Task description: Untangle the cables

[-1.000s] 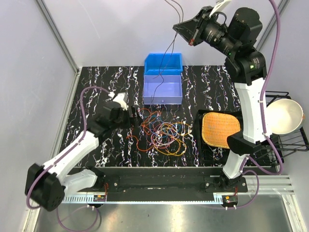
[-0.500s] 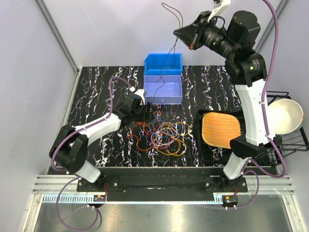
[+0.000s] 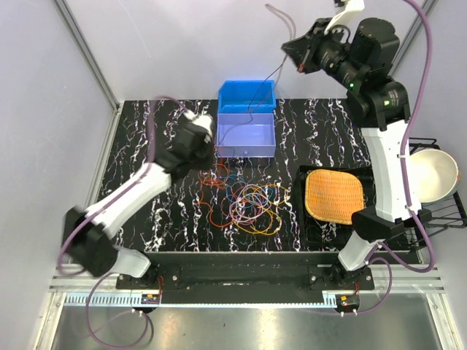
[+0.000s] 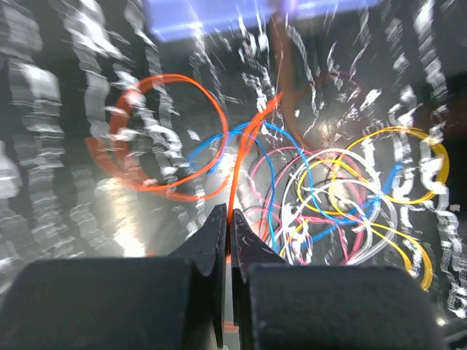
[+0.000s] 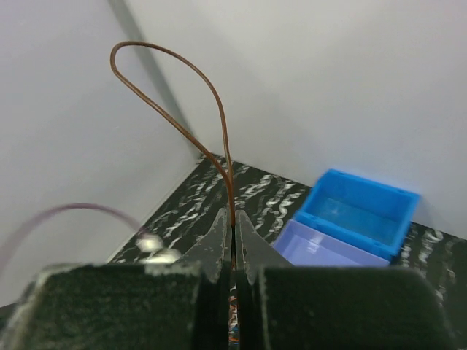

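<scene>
The cables [image 3: 252, 203] lie as a loose tangle of orange, yellow, pink, blue and white loops on the black marbled table, just in front of the bins. My left gripper [image 3: 211, 159] sits at the tangle's far left edge. In the left wrist view the left gripper [image 4: 230, 216] is shut on an orange cable [image 4: 237, 160] that runs up into a big orange loop. My right gripper [image 3: 287, 49] is raised high above the back of the table. It is shut [image 5: 233, 216] on a thin brown cable [image 5: 228, 157], which arcs above it and hangs down toward the bins.
A bright blue bin [image 3: 246, 95] and a lavender bin [image 3: 246, 136] stand at the back centre. To the right, a woven orange disc [image 3: 333, 195] rests on a black tray, with a white bowl [image 3: 429, 175] in a wire rack beyond it.
The left gripper reached to the tangle's far left edge and closed on the orange cable. The right gripper moved right and a little lower with the brown cable.
</scene>
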`<state>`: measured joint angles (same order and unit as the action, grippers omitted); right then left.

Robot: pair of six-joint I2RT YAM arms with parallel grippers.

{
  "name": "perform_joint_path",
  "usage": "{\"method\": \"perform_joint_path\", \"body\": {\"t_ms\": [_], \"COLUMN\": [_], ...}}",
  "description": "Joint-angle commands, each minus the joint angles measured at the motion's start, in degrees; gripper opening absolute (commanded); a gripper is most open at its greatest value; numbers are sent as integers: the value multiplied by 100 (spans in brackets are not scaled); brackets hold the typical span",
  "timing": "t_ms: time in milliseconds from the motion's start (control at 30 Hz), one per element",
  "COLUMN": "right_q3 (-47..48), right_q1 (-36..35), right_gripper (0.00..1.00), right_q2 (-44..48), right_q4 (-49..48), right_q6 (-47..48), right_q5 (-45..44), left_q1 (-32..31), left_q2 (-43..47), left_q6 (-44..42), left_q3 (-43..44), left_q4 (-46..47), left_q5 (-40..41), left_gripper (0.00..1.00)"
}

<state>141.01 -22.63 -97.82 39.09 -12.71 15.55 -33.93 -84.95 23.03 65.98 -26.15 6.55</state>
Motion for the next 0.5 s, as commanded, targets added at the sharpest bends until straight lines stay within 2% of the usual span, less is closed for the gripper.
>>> {"method": "perform_joint_path", "body": {"t_ms": [0,67,100,200,300,400,467], "right_q3": [32,-47,-82,-153,-162,-83,22], "right_q1": [320,373,400,461,506,523,532], "right_gripper": [0,0,0,0,0,0,0], "right_q2": [202,237,246,281,299,272,255], "right_q4": [238,318,388,520,599,722,845], "right_q6": [251,330,391,523,550,629,664], "right_q5": [-798,-1263,-1396,-1844,-1872,-2029,-2310], "left_q1": [647,1097,1569,2422,2716,2874,3233], "left_q2": [1453,1805,1919,2341,2571,2597,2641], "left_q6": [-474,-536,-562,-527,-422,-229,-106], "left_q3": [819,856,812,576,329,179,74], "left_q4": [-1250,-1671,-1752,-1920,-1894,-1981,-1999], "left_q5": [1076,1251,1253,1201,1208,1691,1710], "left_gripper": [0,0,0,0,0,0,0]}}
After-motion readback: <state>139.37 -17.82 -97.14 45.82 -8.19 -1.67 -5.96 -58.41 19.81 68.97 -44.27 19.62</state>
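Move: My left hand, already pinching the orange cable, hangs roughly 9 cm over the table. It is bound for the bare table some 23 cm to its left and about 3 cm back. The coloured tangle lies about 12 cm to its right and 9 cm back, the purple box 10 cm right and 15 cm ahead. From my right hand, holding the brown cable high, the tangle is about 50 cm below, 14 cm back and 6 cm left, and the box about 10 cm ahead, 6 cm left and 48 cm below. With the orange cable still pinched shut, I whip my left hand up and then left, away from the tangle, some 23 cm across towards the bare table by the left wall, turning it counter-clockwise about 35 degrees and sinking a little at the end. My right hand keeps hold of the brown cable and swings about 8 cm right, slightly forward and down, turning some 20 degrees clockwise. ##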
